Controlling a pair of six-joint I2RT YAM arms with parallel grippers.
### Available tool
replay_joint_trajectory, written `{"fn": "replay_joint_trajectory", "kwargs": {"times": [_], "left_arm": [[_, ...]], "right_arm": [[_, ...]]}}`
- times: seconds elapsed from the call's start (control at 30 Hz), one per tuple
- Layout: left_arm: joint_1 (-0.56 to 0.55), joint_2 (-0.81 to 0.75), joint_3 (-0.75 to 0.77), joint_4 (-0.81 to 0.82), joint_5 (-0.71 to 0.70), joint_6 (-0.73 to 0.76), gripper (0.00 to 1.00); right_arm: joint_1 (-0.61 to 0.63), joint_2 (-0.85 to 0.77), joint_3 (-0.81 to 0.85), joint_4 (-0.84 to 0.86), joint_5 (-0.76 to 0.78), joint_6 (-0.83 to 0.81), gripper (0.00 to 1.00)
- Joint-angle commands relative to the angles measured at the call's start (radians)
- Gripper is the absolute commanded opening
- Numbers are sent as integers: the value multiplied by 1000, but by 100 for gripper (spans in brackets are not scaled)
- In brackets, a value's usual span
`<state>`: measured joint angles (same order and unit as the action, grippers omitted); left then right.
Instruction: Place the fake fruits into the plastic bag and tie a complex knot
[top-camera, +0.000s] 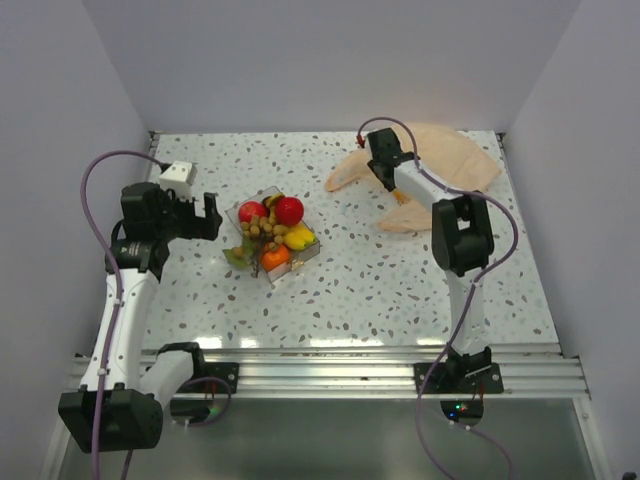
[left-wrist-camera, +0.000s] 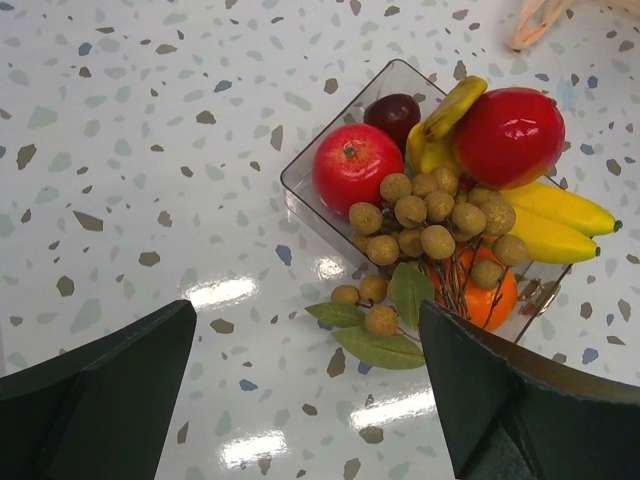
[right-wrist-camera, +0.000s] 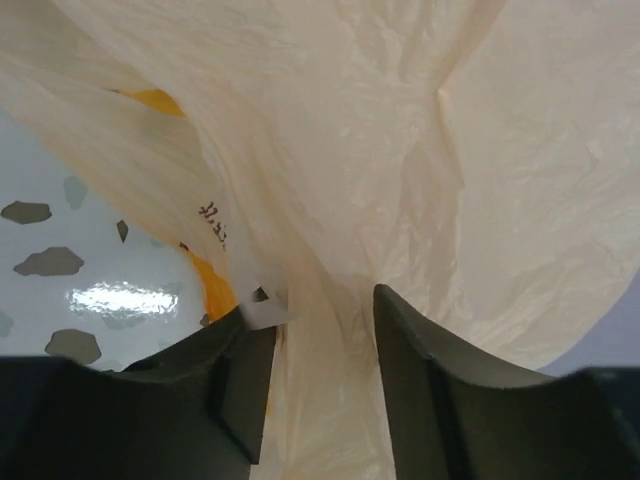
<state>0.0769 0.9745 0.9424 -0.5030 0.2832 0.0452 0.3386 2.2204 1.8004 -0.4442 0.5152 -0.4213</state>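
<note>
The fake fruits lie heaped in a clear tray (top-camera: 312, 245) left of the table's middle: two red apples (left-wrist-camera: 357, 167) (left-wrist-camera: 508, 137), yellow bananas (left-wrist-camera: 555, 222), a tan grape cluster (left-wrist-camera: 430, 220), an orange piece (left-wrist-camera: 480, 295) and green leaves (left-wrist-camera: 385, 345). My left gripper (top-camera: 208, 215) hovers open just left of the tray, nothing between its fingers (left-wrist-camera: 100, 390). The peach plastic bag (top-camera: 450, 160) lies flat at the back right. My right gripper (top-camera: 383, 172) is at its left end; bunched bag film (right-wrist-camera: 400, 130) fills the gap between its partly closed fingers (right-wrist-camera: 430, 380).
A dark plum-like fruit (left-wrist-camera: 392, 110) sits at the tray's far corner. Speckled white table (top-camera: 380, 280) is bounded by white walls left, right and behind. A metal rail (top-camera: 330, 365) with both arm bases runs along the near edge.
</note>
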Motion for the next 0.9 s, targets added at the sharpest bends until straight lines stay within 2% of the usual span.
{"fn": "replay_joint_trajectory", "kwargs": {"times": [0.0, 0.03, 0.07, 0.2, 0.4, 0.57, 0.6, 0.7, 0.87], "left_arm": [[4, -19, -16, 23, 14, 5, 100], [4, -23, -19, 26, 8, 5, 100], [6, -25, -22, 27, 8, 11, 100], [3, -31, -40, 67, 4, 8, 100], [4, -76, -96, 125, 163, 107, 100], [3, -105, -145, 149, 332, 226, 100], [4, -108, -151, 152, 403, 251, 100], [-6, -109, -174, 202, 505, 314, 100], [-46, 22, -136, 270, 494, 321, 100]], "right_arm": [[-4, -36, -9, 64, 83, -40, 44], [-3, -44, -7, 50, 72, -27, 30], [-6, -51, -3, 38, 71, -16, 1], [-3, -135, 19, -106, -16, 65, 0], [-6, -292, -9, -305, -246, 248, 0], [-6, -422, -124, -369, -374, 337, 0], [-4, -436, -142, -379, -441, 349, 0], [-4, -481, -237, -357, -509, 375, 0], [-6, -489, -348, -318, -540, 409, 0]]}}
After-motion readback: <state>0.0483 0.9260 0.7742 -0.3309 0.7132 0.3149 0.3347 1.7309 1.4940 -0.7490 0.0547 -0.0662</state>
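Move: The plastic bag's near rim lies right at the right hand's half-open fingers, a centimetre or so below, with the bag's middle roughly 10 cm to the right and 2 cm farther out. Its left tip is about 17 cm left, nearly level fore and aft; the fruit box is some 18 cm back and 32 cm left. From the left hand, the fruit box is about 6 cm ahead, 11 cm right and 15 cm below, the rim roughly 22 cm ahead and 43 cm right. The right hand shuts its half-open fingers on the bag's near rim, pinches it, then draws it back towards the base about 15 cm and slightly left, arching up some 10 cm before sinking halfway again while the wrist rolls about 30 degrees, left side up. Meanwhile the open, empty left hand swings some 7 cm to the right towards the fruit box, drifting a little back, well above the fruits, and turns about 30 degrees clockwise as its fingers level slightly. ##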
